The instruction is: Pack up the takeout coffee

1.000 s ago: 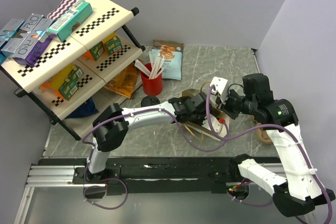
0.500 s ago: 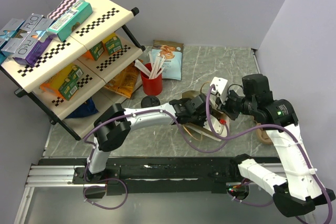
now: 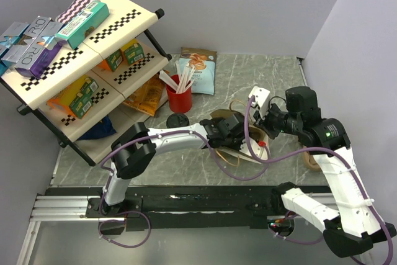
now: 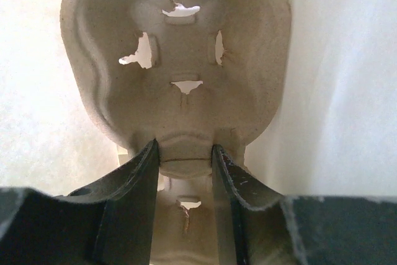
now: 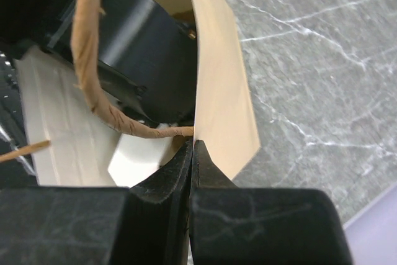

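The takeout coffee (image 3: 178, 120) shows as a round black lid on the table just below the red cup; its green wall cannot be made out from above. My left gripper (image 3: 234, 130) (image 4: 184, 153) reaches into a brown paper bag (image 3: 231, 153) standing open at mid-table. It is shut on the middle ridge of a grey pulp cup carrier (image 4: 177, 60), whose cup wells are empty. My right gripper (image 3: 265, 130) (image 5: 192, 147) is shut on the bag's rim (image 5: 217, 79), beside a twisted paper handle (image 5: 93, 48).
A red cup with white stirrers (image 3: 178, 98) stands behind the coffee, with a snack pouch (image 3: 198, 69) beyond it. A three-tier checkered shelf (image 3: 80, 60) of boxes and bags fills the left side. A thick-rimmed tan object lies to the right.
My left gripper has edged slightly farther into the bag with the carrier. My right gripper has hardly moved, still pinching the bag rim.
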You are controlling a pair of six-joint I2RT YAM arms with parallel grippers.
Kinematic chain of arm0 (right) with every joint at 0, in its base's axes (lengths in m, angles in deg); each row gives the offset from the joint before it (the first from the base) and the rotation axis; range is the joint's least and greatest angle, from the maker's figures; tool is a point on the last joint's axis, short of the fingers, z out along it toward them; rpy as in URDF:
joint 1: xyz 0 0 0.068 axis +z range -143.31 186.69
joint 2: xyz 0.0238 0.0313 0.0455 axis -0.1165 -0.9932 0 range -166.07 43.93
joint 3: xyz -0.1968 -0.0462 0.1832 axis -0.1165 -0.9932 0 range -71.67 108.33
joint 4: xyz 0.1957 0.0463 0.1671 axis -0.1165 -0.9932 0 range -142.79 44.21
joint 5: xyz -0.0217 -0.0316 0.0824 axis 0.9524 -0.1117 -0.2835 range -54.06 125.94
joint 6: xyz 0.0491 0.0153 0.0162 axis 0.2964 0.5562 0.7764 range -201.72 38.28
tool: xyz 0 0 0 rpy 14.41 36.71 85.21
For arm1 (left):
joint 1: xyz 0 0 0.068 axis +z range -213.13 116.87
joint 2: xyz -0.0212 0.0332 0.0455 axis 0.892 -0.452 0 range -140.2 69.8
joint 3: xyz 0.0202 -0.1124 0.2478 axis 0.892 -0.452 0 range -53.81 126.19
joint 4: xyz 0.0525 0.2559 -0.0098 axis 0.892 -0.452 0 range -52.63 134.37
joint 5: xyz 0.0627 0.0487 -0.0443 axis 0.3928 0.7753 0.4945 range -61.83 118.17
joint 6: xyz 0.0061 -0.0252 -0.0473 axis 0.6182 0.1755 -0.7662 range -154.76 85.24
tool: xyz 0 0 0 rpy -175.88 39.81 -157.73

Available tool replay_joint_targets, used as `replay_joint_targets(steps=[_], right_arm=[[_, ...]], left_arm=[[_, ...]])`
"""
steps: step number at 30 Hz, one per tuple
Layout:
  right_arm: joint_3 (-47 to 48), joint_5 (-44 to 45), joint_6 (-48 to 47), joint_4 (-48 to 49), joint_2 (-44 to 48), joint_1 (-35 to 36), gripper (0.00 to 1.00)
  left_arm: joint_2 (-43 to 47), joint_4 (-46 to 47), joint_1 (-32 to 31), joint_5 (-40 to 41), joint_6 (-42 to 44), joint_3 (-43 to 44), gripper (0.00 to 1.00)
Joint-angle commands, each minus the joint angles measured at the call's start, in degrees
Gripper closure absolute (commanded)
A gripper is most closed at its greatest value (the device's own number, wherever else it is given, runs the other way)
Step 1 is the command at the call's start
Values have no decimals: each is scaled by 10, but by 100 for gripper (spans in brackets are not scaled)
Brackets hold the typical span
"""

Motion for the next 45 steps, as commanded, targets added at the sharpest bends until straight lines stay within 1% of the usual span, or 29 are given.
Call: replay_joint_targets(steps=[1, 2, 7, 9, 10, 12, 13, 15, 16, 19, 21, 22, 26, 32, 36, 40, 45], right_arm=[[28, -107, 1, 12, 11, 12, 100], [28, -115, 2, 7, 10, 13, 100], [38, -147, 24, -11, 10, 13, 100], [42, -150, 25, -15, 11, 14, 100], [41, -145, 25, -15, 11, 14, 100], [33, -136, 24, -14, 15, 14, 100], [30, -126, 22, -13, 15, 14, 100], [22, -111, 22, -3, 17, 14, 100], [20, -108, 17, -2, 15, 14, 100], [22, -103, 19, 5, 9, 14, 100], [23, -102, 18, 5, 4, 13, 100], [21, -99, 17, 5, 4, 14, 100], [12, -73, 9, 7, 10, 13, 100], [-21, -27, 8, 23, 19, 14, 100], [-41, -7, 10, 32, 21, 14, 100], [-55, 17, 10, 43, 22, 14, 100], [-58, 30, 12, 48, 24, 14, 100]], left_arm=[[-32, -6, 0, 27, 5, 10, 92], [-32, 2, 1, 28, 5, 4, 85], [-49, 42, 0, 47, 13, -3, 84], [-51, 55, 1, 49, 18, -8, 79], [-50, 56, 0, 52, 19, -7, 68], [-49, 53, 0, 52, 12, -2, 59], [-47, 46, 1, 51, 8, 4, 50], [-37, 42, 3, 45, -3, 8, 43], [-32, 43, 4, 40, -7, 9, 34], [-26, 46, 6, 51, -23, 17, 27], [-24, 35, 6, 44, -25, 18, 26], [-21, 39, 5, 42, -25, 11, 21], [-4, 33, 6, 18, -32, 6, 19], [36, 35, 18, -27, -92, 9, 19], [74, 77, 23, -59, -130, -27, 19], [101, 112, 36, -118, -160, -55, 20], [125, 136, 46, -172, -190, -64, 22]])
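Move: The left hand is down inside the paper bag, already gripping the cup tray by its narrow middle; the bag floor it is going to lies about 3 cm below. The lidded cup stands outside the bag, some 21 cm to this hand's left and 6 cm ahead, with the red straw holder 21 cm left and 14 cm ahead. From the right hand, shut on the bag rim, the tray is roughly 8 cm left, level fore-and-aft and 22 cm down. Left hand eases the tray 2 cm rightward and forward, releases, rises 4 cm; right hand keeps the rim. ##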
